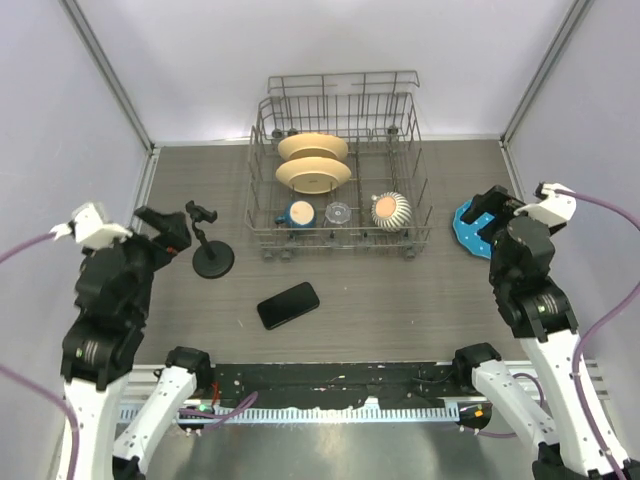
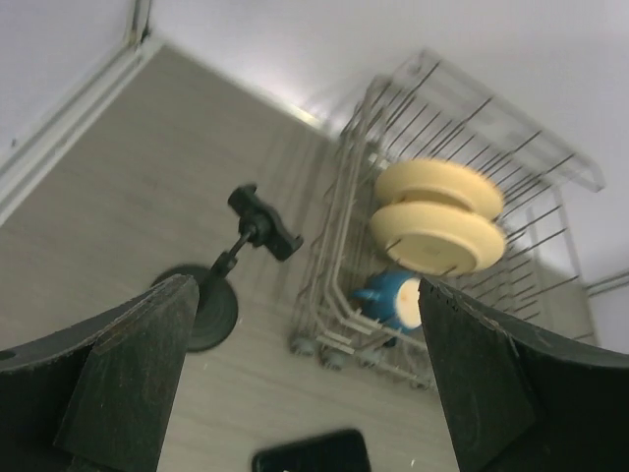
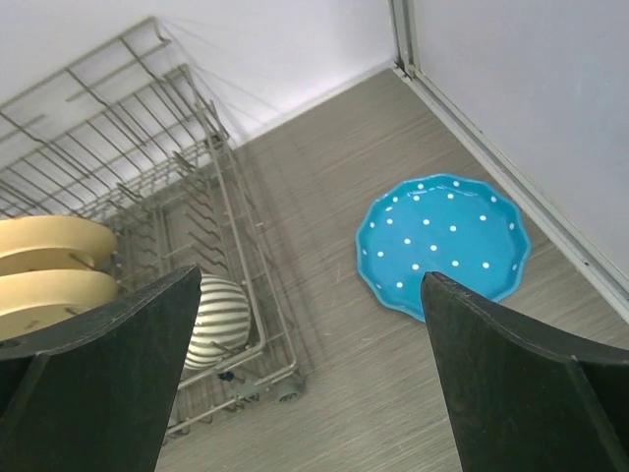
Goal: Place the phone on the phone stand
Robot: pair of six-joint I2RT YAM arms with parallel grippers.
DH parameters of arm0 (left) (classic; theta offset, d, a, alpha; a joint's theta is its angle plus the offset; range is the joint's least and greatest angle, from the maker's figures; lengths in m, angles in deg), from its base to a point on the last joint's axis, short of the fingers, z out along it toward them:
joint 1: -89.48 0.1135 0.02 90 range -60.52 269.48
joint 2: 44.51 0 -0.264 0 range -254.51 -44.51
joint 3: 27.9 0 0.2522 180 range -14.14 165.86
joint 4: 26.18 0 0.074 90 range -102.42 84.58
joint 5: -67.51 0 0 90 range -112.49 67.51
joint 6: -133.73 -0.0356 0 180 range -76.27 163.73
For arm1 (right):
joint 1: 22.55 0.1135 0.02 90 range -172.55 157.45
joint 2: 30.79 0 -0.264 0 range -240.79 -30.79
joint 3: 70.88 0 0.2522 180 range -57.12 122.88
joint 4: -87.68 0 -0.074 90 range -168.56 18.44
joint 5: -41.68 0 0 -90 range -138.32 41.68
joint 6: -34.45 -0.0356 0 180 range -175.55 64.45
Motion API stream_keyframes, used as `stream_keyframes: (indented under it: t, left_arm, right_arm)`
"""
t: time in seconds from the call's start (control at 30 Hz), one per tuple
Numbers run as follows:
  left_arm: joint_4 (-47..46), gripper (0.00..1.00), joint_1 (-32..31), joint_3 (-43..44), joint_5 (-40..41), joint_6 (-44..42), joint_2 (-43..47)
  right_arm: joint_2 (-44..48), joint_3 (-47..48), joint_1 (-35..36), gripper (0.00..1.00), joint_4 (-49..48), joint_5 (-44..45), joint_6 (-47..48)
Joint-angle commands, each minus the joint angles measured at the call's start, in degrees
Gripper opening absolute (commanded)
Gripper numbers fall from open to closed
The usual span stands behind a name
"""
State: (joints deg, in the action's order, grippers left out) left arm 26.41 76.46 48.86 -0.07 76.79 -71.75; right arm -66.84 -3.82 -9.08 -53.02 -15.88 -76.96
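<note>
The phone (image 1: 288,305), a glossy black slab, lies flat on the table in front of the dish rack; its top edge shows in the left wrist view as the phone (image 2: 313,455). The phone stand (image 1: 208,250) stands left of the rack, with a round base, a thin stem and a small clamp head; the left wrist view shows the phone stand (image 2: 221,290) ahead and left. My left gripper (image 1: 168,228) hangs open just left of the stand, holding nothing. My right gripper (image 1: 492,212) is open at the far right, over the blue plate, empty.
A wire dish rack (image 1: 338,175) at the back centre holds two cream plates (image 1: 313,165), a blue mug (image 1: 298,213), a small glass lid and a striped bowl (image 1: 390,210). A blue dotted plate (image 3: 442,244) lies by the right wall. White walls enclose the table.
</note>
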Motion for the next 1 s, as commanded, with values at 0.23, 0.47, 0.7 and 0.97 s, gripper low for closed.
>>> stream_keyframes:
  t: [0.23,0.47,0.7,0.97]
  left_arm:
    - [22.8,1.0,-0.2,10.7,5.6,9.0,-21.7]
    - [26.0,1.0,3.3,16.3,1.4,9.5,-33.4]
    - [25.2,1.0,5.3,17.2,4.9,18.3,-41.2]
    - [31.2,1.0,5.2,26.1,6.3,24.7,-54.0]
  right_arm:
    - [-16.3,12.3,1.5,1.0,0.5,-11.7,-4.2]
    - [-29.8,23.7,31.1,1.0,-2.6,-6.1,2.2]
    - [-34.8,20.4,48.9,1.0,-13.1,-3.3,-2.1]
    - [-31.1,14.9,49.5,1.0,-17.0,-3.4,0.1]
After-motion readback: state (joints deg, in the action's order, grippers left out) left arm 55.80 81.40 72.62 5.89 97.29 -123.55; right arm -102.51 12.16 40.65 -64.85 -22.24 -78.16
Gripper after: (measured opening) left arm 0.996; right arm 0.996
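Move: From the right hand the phone lies about 45 cm left, 6 cm back and 32 cm below; the blue mug stands some 25 cm farther out than the phone, the glass the same and 11 cm right of it. From the left hand the phone stand is roughly 14 cm ahead, 1 cm right and 30 cm down, the phone 21 cm right and level, the mug 25 cm ahead, 21 cm right. The right hand eases forward at first, then sweeps fast some 35 cm left towards the phone, drawing back a little as it goes and swinging about 55 degrees counter-clockwise, fingers wide open and still high above the table. Meanwhile the left hand sinks and reaches forward towards the head of the phone stand, tipping its open fingers steeply down and turning a little counter-clockwise; no touch on the stand can be made out. ##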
